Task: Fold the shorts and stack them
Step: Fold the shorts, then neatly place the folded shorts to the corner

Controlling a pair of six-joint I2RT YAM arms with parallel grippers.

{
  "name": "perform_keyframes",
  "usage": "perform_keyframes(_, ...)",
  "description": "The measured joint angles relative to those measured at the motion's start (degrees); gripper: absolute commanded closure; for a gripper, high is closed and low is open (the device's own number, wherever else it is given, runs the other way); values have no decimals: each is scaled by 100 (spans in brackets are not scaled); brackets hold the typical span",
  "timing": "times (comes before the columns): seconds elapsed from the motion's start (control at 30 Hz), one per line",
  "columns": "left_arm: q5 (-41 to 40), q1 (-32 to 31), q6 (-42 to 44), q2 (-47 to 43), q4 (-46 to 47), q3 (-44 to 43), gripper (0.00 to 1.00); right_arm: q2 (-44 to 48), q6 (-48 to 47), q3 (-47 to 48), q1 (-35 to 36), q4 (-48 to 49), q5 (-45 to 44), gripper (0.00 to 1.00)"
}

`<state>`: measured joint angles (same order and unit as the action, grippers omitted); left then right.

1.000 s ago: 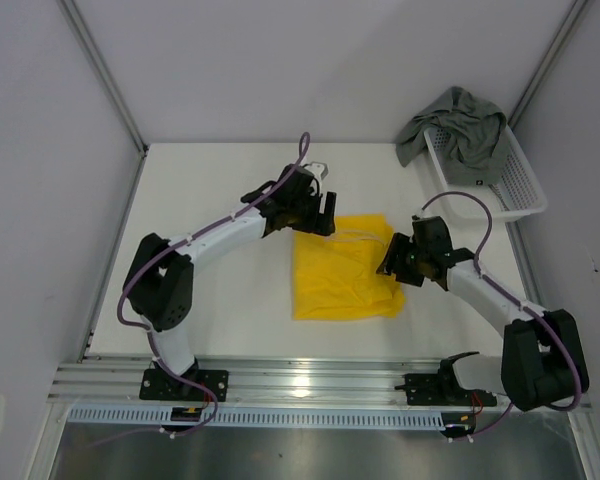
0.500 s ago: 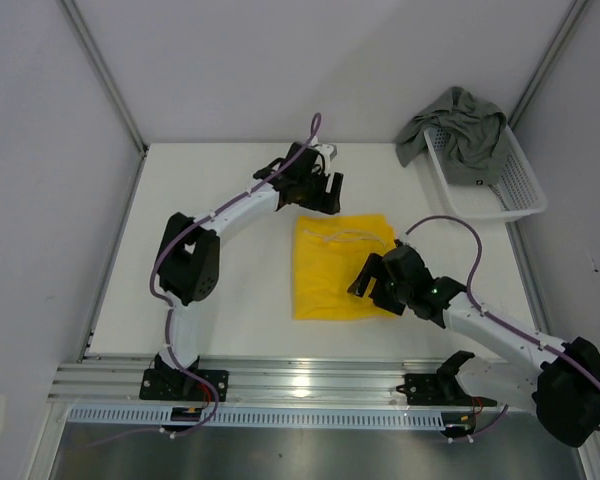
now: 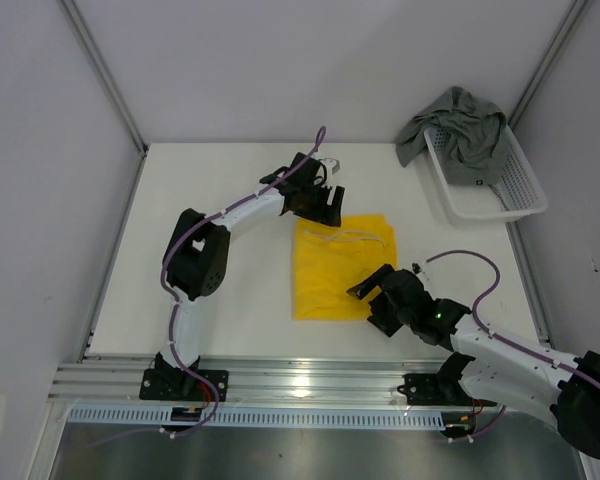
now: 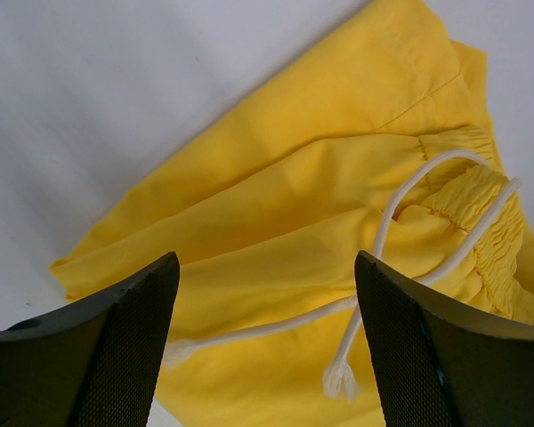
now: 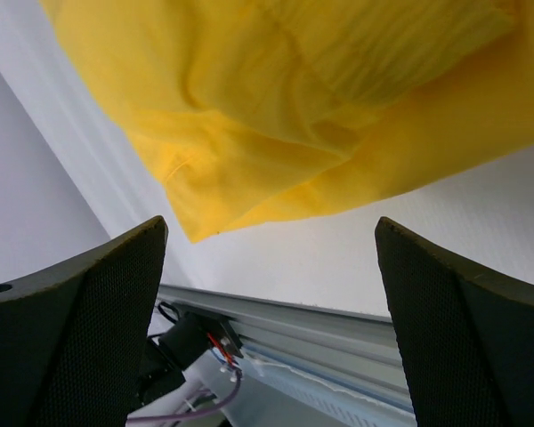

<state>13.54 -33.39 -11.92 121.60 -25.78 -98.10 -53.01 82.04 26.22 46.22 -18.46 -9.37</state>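
Observation:
The yellow shorts (image 3: 340,268) lie folded flat on the middle of the table. My left gripper (image 3: 326,208) is open at their far left corner. In the left wrist view (image 4: 265,267) the yellow cloth (image 4: 276,187) and its white drawstring (image 4: 384,229) lie between the spread fingers. My right gripper (image 3: 369,304) is open and empty at the shorts' near right corner. In the right wrist view (image 5: 269,233) the yellow hem (image 5: 249,169) lies just beyond the fingers. The grey-green shorts (image 3: 458,124) hang crumpled over the white mesh basket (image 3: 520,204) at the far right.
The metal rail (image 3: 310,378) with both arm bases runs along the table's near edge and also shows in the right wrist view (image 5: 338,320). White walls close in the table on the left, far and right sides.
My right gripper has swung from the shorts' right edge toward the near edge, to their near right corner. My left gripper has shifted slightly right onto the far left corner.

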Motion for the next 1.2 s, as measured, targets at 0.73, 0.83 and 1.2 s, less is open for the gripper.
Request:
perform_keyframes(0.73,330,76,-4,15,94,151,19,-1071,1335,-343,286,885,-599,30)
perform_keyframes(0.83,323,83,-9,31,96,179,20,-1220,1224,-350,85,1025,-535,62)
perform_keyframes(1.2,341,271,-170,42,240,629,20,-951,-317,-358,-1613,966,166,100)
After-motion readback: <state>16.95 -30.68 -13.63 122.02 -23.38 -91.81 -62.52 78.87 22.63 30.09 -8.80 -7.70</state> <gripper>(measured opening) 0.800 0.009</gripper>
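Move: Just below the open right hand, about 5 cm down and 2 cm ahead, lies the near right corner of the shorts. The shorts' near left corner is some 18 cm to that hand's left and 3 cm nearer the base, and the white drawstring is roughly 20 cm ahead, 4 cm left. From the open left hand, the far left corner lies about 7 cm left, 2 cm ahead and 6 cm below, with the drawstring some 6 cm right and 4 cm back. Sinking about 5 cm onto the near right corner of the shorts, the right hand shuts from wide open, pinches the cloth there and drags it some 7 cm to the right and forward, the wrist turning slightly clockwise. The left hand stays open, hovers nearly still, then late on drops nearly 4 cm and shifts a little left, towards the shorts' far left corner. ##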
